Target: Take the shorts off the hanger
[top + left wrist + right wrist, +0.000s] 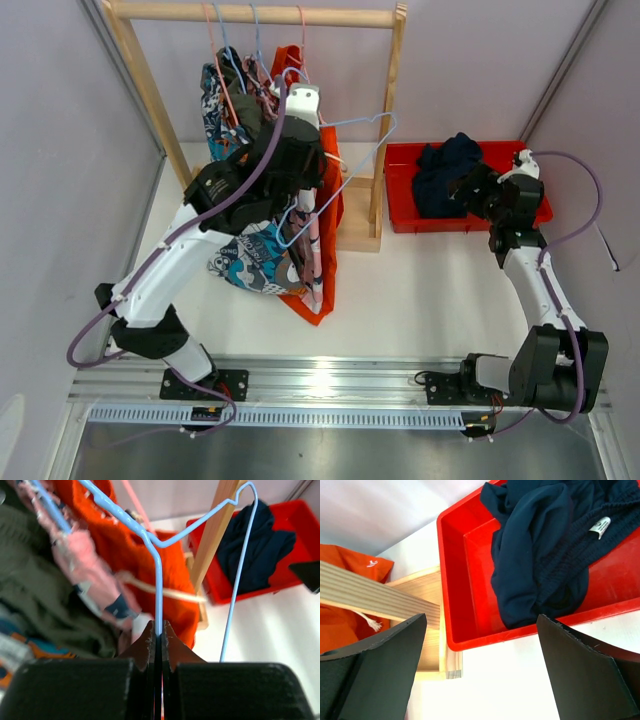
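My left gripper (158, 626) is shut on the wire of a bare light-blue hanger (157, 580), held tilted beside the rack post; from above the gripper (305, 200) sits in front of the hanging clothes. Orange shorts (327, 262) (150, 565), cartoon-print shorts (250, 262), pink patterned shorts (85, 570) and olive green shorts (40, 595) hang bunched at the rack. Navy shorts (445, 168) (540, 555) lie crumpled in the red bin (500, 155) (452, 580). My right gripper (470, 190) (480, 630) is open and empty, well above the bin.
The wooden rack has a top rail (250, 14), a right post (390, 130) and a foot block (435, 630) next to the bin. More wire hangers (225, 50) hang on the rail. Grey walls close in on both sides.
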`<state>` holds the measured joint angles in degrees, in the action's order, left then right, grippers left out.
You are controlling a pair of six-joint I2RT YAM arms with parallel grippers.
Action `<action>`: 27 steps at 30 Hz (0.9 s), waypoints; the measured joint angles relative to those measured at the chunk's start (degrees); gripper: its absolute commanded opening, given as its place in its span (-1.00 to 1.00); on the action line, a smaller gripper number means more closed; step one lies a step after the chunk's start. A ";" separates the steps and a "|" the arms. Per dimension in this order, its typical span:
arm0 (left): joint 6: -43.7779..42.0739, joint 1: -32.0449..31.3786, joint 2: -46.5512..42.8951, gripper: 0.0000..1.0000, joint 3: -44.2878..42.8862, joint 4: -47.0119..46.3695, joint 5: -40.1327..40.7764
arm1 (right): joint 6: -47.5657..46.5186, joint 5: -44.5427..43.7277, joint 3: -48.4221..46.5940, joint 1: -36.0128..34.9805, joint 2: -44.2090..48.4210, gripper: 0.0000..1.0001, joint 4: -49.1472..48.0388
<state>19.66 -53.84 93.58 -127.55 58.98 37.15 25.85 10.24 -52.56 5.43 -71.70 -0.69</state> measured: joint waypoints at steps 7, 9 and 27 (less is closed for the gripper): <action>0.81 -0.76 -3.76 -1.00 0.74 3.78 2.80 | 1.14 0.72 1.44 -0.83 0.81 0.99 0.17; 0.79 -0.79 -3.80 -1.00 -0.57 5.33 3.85 | 1.22 0.81 1.81 -1.16 1.22 0.99 0.33; -13.31 -0.85 11.08 -1.00 -13.16 -17.62 3.85 | 1.03 0.68 6.08 -3.06 8.66 0.99 3.91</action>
<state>6.35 -54.70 104.66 -140.70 41.36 40.99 26.87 10.92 -46.48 2.37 -63.05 3.22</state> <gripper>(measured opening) 0.037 0.993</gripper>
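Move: Some 11 cm ahead of the left hand, 5 cm to its right and 16 cm higher lies the free stretch of rod for the empty blue hanger still in its fingers. The pink hanger's hook sits on that rod about 8 cm left of that spot; the right post stands roughly 10 cm ahead and 12 cm right of the hand. The orange garment hangs 8 cm ahead, 2 cm left, 8 cm below. From the right hand the spot is about 29 cm left, 2 cm ahead, 34 cm up. Raising the blue hanger about 7 cm in its shut fingers, the left hand first swings left and slightly back, then reverses, sweeping some 9 cm right and 6 cm forward towards the rod's free stretch while its fingers tip up 15 degrees. The right hand, wide open and empty, backs about 4 cm from the navy shorts, easing left. ##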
